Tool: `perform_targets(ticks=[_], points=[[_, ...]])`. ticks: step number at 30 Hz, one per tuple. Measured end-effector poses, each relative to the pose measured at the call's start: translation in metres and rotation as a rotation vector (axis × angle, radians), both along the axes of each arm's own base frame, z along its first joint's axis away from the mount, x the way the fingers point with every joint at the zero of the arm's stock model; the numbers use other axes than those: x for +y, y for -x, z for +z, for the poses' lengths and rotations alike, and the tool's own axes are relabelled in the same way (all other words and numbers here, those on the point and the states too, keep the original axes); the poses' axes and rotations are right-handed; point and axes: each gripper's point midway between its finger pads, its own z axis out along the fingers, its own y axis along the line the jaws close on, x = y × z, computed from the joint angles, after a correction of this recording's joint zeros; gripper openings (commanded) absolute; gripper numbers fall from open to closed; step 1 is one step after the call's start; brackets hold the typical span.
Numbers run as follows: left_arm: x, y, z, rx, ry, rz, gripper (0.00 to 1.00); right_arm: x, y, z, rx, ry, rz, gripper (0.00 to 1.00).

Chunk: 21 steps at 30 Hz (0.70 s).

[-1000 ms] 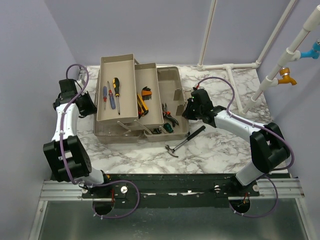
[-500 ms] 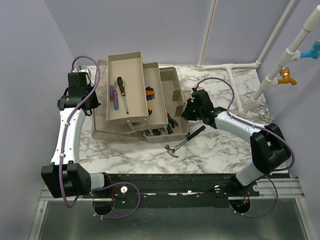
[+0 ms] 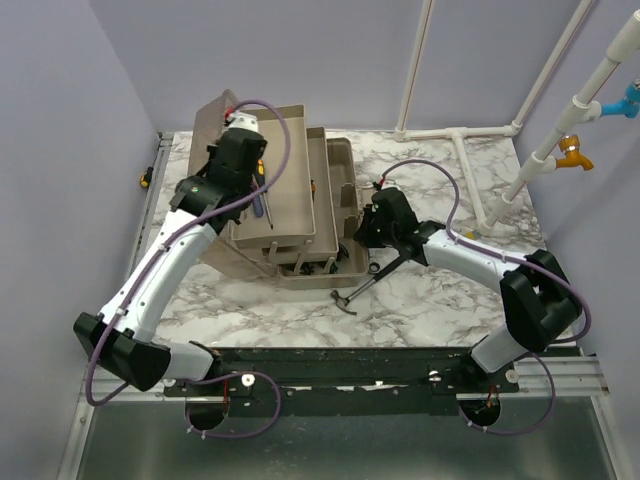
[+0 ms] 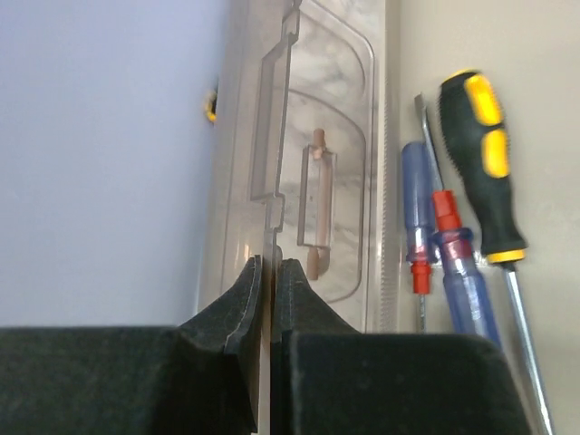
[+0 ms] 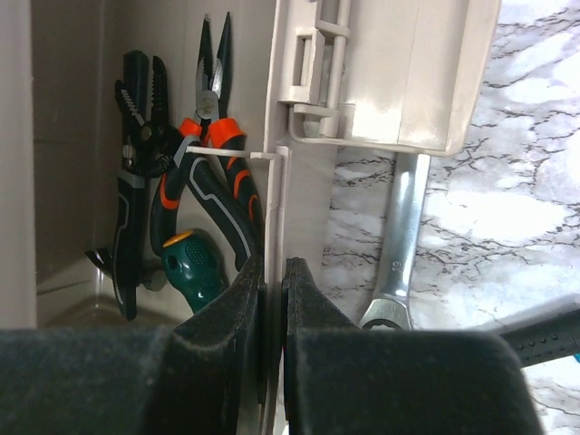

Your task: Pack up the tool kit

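Note:
The beige toolbox [image 3: 342, 178] stands mid-table with its trays [image 3: 298, 195] spread out in steps over it. My left gripper [image 3: 238, 118] is shut on the edge of the smoky lid [image 4: 331, 109], which stands raised at the box's left; its tan handle [image 4: 317, 199] shows through. Three screwdrivers [image 4: 485, 154] lie on the top tray. My right gripper [image 5: 274, 267] is shut on the box's right wall [image 5: 276, 109]. Pliers [image 5: 213, 172] and a green screwdriver [image 5: 195, 263] lie inside. A wrench [image 5: 399, 245] and the hammer [image 3: 375, 277] lie on the table beside the box.
White pipes [image 3: 460, 132] run along the back right of the marble table. A small yellow thing [image 3: 146, 180] sits at the left edge by the wall. Purple walls close in on the left and the back.
My left arm has swung from the table's left side to over the box, lifting the lid upright. The trays have shifted right, still spread out in steps over the box. The right gripper shifted slightly left.

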Motion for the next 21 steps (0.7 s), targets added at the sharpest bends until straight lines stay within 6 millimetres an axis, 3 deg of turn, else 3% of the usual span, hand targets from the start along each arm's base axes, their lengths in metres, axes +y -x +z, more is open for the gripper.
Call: perform_targets(ticks=[8, 11, 15, 16, 18, 19, 21], points=[[-0.077, -0.015, 0.026, -0.109, -0.344, -0.101, 0.0, 0.009, 0.011, 0.012, -0.031, -0.001, 0.023, 0.44], [-0.106, -0.021, 0.029, -0.136, -0.451, -0.127, 0.0, 0.005, 0.016, 0.046, -0.099, -0.02, 0.0, 0.6], [-0.138, -0.025, 0.026, -0.153, -0.564, -0.143, 0.0, -0.006, 0.008, 0.12, -0.257, -0.09, -0.08, 0.71], [-0.145, -0.026, 0.024, -0.157, -0.583, -0.145, 0.09, -0.013, 0.006, 0.138, -0.297, -0.101, -0.117, 0.72], [-0.159, -0.026, 0.019, -0.162, -0.617, -0.149, 0.36, -0.029, 0.004, 0.159, -0.343, -0.105, -0.185, 0.77], [-0.163, -0.026, 0.019, -0.164, -0.624, -0.15, 0.48, -0.036, 0.004, 0.164, -0.354, -0.099, -0.212, 0.8], [-0.181, -0.028, 0.016, -0.187, -0.588, -0.163, 0.6, -0.058, 0.003, 0.168, -0.367, -0.067, -0.288, 0.8]])
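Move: The clear lid's rim is already pinched in the left fingers. From that hand the box's right wall, where the lid is headed, lies roughly 28 cm to the right, level ahead and 21 cm below; the top tray's middle is some 13 cm right, 5 cm ahead and 13 cm below. The right hand still grips that wall, with the pliers about 5 cm left, 3 cm ahead and the hammer about 5 cm back, 3 cm right. The lid is swung right over the trays by the left hand, which sweeps about 18 cm to the right, first rising a little and then easing down, rolling some 35 degrees left side up; at the end its fingers begin to open. The box's right wall comes free of the right hand, which opens wide, rises about 17 cm, then also heads right by 6 cm, its fingers tipping up. ##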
